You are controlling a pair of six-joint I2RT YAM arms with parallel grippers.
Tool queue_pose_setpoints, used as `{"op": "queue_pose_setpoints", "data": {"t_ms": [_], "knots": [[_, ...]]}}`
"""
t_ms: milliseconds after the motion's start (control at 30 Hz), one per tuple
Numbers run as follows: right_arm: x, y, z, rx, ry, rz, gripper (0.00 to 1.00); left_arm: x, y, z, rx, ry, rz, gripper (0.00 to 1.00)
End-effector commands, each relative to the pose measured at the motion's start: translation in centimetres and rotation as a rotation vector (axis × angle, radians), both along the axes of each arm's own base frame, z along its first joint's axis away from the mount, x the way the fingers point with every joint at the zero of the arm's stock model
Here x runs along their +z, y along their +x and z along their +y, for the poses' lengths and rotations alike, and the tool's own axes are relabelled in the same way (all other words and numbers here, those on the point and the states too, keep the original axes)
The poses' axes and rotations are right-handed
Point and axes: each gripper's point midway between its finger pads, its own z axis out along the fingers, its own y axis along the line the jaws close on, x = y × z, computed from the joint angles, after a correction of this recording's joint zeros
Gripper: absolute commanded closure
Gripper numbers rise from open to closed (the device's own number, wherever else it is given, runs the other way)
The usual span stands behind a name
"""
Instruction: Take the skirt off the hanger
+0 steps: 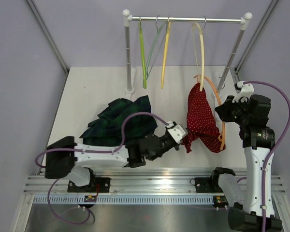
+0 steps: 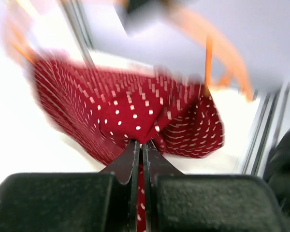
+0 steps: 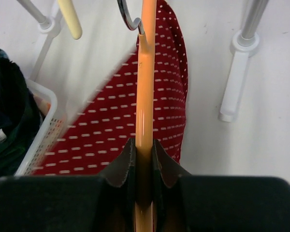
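Note:
The skirt point(image 1: 201, 118) is red with white dots and hangs from an orange hanger point(image 1: 223, 126) at the right of the table. My left gripper point(image 1: 183, 137) is shut on the skirt's lower left corner. In the left wrist view a fold of the skirt point(image 2: 135, 111) is pinched between the closed jaws of the left gripper point(image 2: 140, 143), with the hanger point(image 2: 208, 53) blurred behind it. My right gripper point(image 1: 220, 110) is shut on the hanger's arm. In the right wrist view the orange hanger point(image 3: 146, 72) runs between the jaws of the right gripper point(image 3: 144, 145), and the skirt point(image 3: 116, 125) drapes below.
A clothes rail point(image 1: 183, 20) at the back carries a green hanger point(image 1: 144, 53), a yellow hanger point(image 1: 164, 53) and a cream hanger point(image 1: 199, 48). A dark green plaid garment point(image 1: 121, 121) is heaped on a white basket point(image 3: 38, 125) at the left. The rail's post base point(image 3: 237, 77) stands near the right gripper.

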Motion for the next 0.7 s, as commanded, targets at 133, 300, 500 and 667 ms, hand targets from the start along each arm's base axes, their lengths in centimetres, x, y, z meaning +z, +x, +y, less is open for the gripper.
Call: {"op": "queue_pose_setpoints", "data": {"t_ms": [133, 300, 500, 667], "knots": [[3.0, 1.7, -3.6, -0.145, -0.142, -0.134, 1.00, 11.5, 0.1, 9.2, 0.107, -0.133, -0.154, 1.00], [2.8, 2.1, -4.2, -0.162, -0.168, -0.139, 1.00, 11.7, 0.5, 12.2, 0.158, -0.111, -0.175, 1.00], [3.5, 2.5, -4.3, -0.143, -0.203, -0.162, 1.00, 9.8, 1.1, 11.1, 0.135, -0.083, -0.150, 1.00], [2.3, 3.2, -6.2, -0.193, -0.286, -0.126, 1.00, 13.2, 2.2, 14.6, 0.232, -0.125, -0.220, 1.00]]}}
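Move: My left hand already pinches the skirt's near left corner; the skirt's middle is about 8 cm ahead and 9 cm right of it, roughly level. The orange hanger is some 11 cm ahead, 16 cm right and 6 cm higher. The basket, under the plaid dress, lies about 29 cm left, 9 cm ahead and 20 cm below. From my right hand, which grips the hanger, the basket is about 48 cm left, level with it fore and aft, 25 cm below. Keeping the skirt's corner pinched, I sweep my left hand left and up, away from the orange hanger, nearly 12 cm left and at first 12 cm up, then let it sink about 5 cm. My right hand keeps its grip on the hanger and shifts some 4 cm right, rolling about 10 degrees left side down with a slight clockwise turn. ##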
